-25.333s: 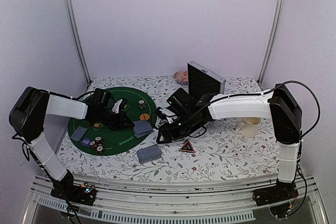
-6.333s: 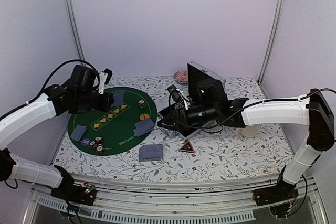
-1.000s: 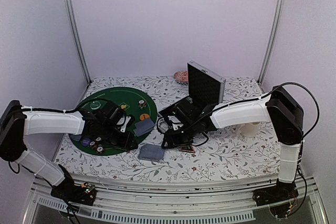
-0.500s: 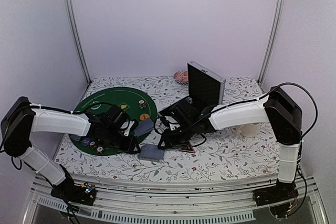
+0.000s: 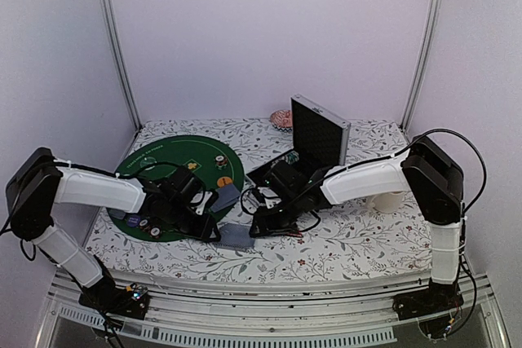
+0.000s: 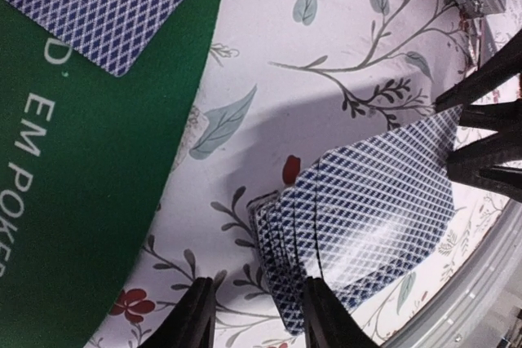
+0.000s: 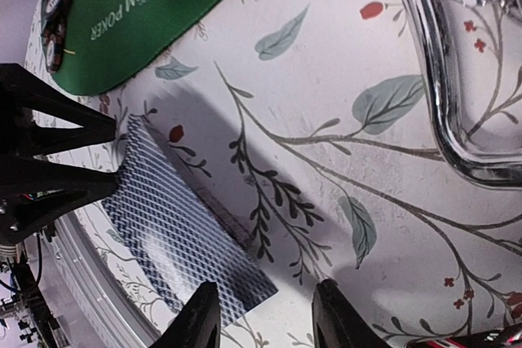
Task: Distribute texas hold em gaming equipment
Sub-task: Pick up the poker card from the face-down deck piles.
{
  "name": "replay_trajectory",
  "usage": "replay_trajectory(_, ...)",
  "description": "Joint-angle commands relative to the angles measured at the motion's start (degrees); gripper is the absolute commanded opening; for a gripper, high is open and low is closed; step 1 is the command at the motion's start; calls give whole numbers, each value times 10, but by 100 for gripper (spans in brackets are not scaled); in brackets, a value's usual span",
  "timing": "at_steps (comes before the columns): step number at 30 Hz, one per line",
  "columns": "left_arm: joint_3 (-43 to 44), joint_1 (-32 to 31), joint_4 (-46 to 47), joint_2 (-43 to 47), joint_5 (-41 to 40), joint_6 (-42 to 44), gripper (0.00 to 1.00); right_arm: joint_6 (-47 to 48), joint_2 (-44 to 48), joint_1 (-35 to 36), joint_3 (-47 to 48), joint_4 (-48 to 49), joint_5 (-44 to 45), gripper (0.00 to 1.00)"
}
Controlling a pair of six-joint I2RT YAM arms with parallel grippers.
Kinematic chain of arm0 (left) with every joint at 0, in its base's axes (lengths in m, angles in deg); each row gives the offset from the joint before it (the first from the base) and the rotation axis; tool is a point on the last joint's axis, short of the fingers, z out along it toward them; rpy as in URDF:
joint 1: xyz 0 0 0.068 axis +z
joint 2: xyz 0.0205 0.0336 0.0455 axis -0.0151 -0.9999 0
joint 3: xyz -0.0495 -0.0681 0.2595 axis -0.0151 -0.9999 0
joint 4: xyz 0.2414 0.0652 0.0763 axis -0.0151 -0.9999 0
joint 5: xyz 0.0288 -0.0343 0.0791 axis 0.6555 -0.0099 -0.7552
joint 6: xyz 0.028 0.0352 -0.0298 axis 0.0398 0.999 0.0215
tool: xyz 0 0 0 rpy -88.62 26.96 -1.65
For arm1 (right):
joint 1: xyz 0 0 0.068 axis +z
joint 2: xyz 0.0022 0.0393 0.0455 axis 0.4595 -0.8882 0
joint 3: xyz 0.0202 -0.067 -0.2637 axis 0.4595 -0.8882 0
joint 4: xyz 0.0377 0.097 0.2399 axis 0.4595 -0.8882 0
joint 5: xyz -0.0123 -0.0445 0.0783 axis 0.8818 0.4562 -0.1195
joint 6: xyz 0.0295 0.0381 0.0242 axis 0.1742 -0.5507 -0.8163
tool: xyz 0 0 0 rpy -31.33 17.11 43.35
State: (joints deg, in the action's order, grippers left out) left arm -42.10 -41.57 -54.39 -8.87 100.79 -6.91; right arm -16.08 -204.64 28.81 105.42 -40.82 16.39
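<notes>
A fanned deck of grey-blue backed playing cards (image 5: 236,236) lies on the floral cloth just off the green poker mat (image 5: 167,175). My left gripper (image 5: 211,229) is at the deck's left end and my right gripper (image 5: 255,222) at its right end. In the left wrist view the deck (image 6: 371,213) has a corner between the open jaws of the left gripper (image 6: 257,319). The right wrist view shows the deck (image 7: 183,238) with a corner between the open jaws of the right gripper (image 7: 265,319). Striped chips (image 5: 148,224) and an orange button (image 5: 223,179) rest on the mat.
Dealt cards (image 5: 224,196) lie on the mat's right edge, and another chip stack (image 5: 220,161) sits farther back. The open silver case (image 5: 316,131) stands behind the right arm, its handle (image 7: 436,79) close by. A cream mug (image 5: 390,197) stands at the right.
Both grippers have closed in on the deck from either side, the left one moving nearer and the right one a little nearer. The deck has hardly moved.
</notes>
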Motion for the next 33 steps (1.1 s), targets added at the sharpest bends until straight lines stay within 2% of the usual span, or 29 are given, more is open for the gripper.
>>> replay_trajectory(1, -9, -11, 10, -7, 4, 2, 39, 11, -30, -3, 17, 3, -16, 37)
replay_trajectory(6, -10, -12, 10, -5, 4, 3, 39, 15, -27, -3, 24, 4, -15, 25)
replay_trajectory(11, -10, -13, 11, -6, 4, 3, 39, 22, -15, -3, 20, -1, -11, 4)
replay_trajectory(25, -11, -13, 5, 6, 5, 11, 39, 52, 45, -8, 6, -37, 13, 2)
replay_trajectory(33, 17, -13, -1, 101, 19, 66, 41, 137, 132, -7, -12, -30, -7, 2)
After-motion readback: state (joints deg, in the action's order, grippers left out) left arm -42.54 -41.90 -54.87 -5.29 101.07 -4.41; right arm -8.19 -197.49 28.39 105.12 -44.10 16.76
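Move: The face-down deck lies between my hands: its middle is about 5 cm to the left of my right hand, 1 cm back and a centimetre or two below, with the deck's right end at the fingers. From that hand, the two cards on the mat's edge are some 12 cm ahead and 8 cm left, the case handle about 10 cm ahead and 1 cm right, and the all-in triangle 9 cm right and 2 cm ahead. From my left hand the deck's middle is about 5 cm right and level fore and aft. I sink my right hand a final centimetre at the deck's right end and shut the fingers on the top card's edge, then lift the pinched card about 5 cm nearly straight up, tipping the fingers slightly forward. My left hand stays low at the deck's left end, its fingers unchanged, seeming to steady the deck, and rises a couple of centimetres only at the very end. ##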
